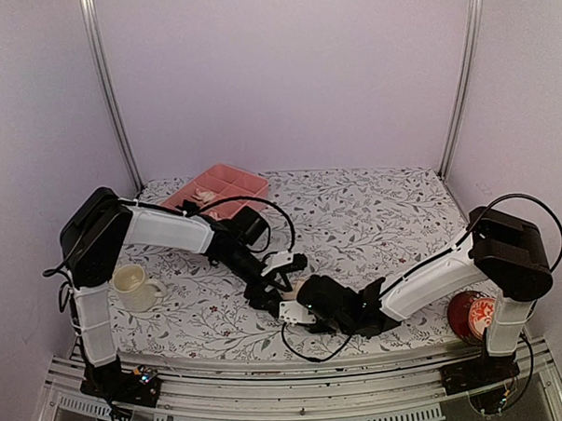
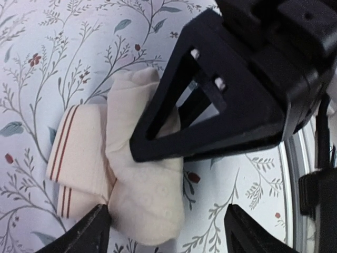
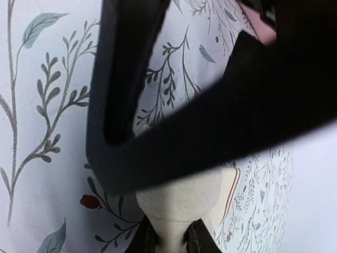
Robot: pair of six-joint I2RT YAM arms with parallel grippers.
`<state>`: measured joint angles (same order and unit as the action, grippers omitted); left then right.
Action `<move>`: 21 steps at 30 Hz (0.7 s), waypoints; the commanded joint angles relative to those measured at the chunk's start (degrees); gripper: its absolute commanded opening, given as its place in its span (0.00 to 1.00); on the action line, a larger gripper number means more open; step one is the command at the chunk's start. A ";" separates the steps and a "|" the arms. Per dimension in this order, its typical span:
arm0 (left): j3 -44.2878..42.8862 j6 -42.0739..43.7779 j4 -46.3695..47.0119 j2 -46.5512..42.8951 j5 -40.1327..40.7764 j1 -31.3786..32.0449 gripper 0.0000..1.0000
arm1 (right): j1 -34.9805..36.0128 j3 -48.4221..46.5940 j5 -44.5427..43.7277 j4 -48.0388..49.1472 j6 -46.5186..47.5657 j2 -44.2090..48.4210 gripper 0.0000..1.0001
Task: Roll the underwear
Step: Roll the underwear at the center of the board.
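Note:
The underwear is a pale peach-beige bundle with a red-striped band, lying on the floral cloth near the table's front middle. My left gripper hovers over it, open, its fingertips wide apart on either side of the bundle's near end and not touching it. My right gripper is shut on a pinched neck of the underwear. One of its black fingers crosses the left wrist view above the fabric. The two grippers meet head to head.
A pink compartment tray holding something pale stands at the back left. A cream mug sits by the left arm. A red patterned cup stands at the front right by the right arm's base.

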<state>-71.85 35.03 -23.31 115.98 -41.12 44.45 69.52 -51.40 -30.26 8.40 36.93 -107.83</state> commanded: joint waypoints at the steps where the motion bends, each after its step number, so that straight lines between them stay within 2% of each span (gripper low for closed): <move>1: 4.77 -2.54 1.43 -5.94 6.53 -0.60 0.82 | -1.48 0.58 3.54 -6.64 -2.25 -0.50 0.12; 6: 4.40 -5.16 3.32 -7.20 9.86 -0.70 0.98 | -1.49 0.37 4.62 -7.12 -2.04 -0.18 0.12; 14: -6.76 -3.83 -11.95 2.38 0.20 -0.75 0.98 | -1.49 -0.27 4.25 -7.97 -2.12 -0.83 0.12; 21: -9.85 -3.40 -16.08 5.71 -0.37 -0.52 0.98 | -1.49 -0.34 3.92 -8.06 -2.21 -0.67 0.12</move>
<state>-79.88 31.05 -33.67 120.18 -39.46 43.70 68.93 -52.16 -27.92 6.50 35.75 -107.50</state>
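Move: The half-rolled underwear lies across the front of the left hand: the middle of its roll is about 4 cm to the right and 2 cm below. Its striped flap lies some 4 cm ahead of the hand and 4 cm to the right. The mug stands roughly 32 cm left and 4 cm farther out, the pink box about 29 cm ahead and 12 cm left. The right hand already pinches the roll, whose middle is about 1 cm ahead, 1 cm left and 1 cm below. The right fingers keep their pinch on the roll, hardly moving, while the already parted left fingers spread nearly fully. The left hand backs off about 2 cm to the left, swinging 2 cm forward and a little up, then comes back right towards the roll's left end and sinks about 2 cm, tilting some 10 degrees in all. ##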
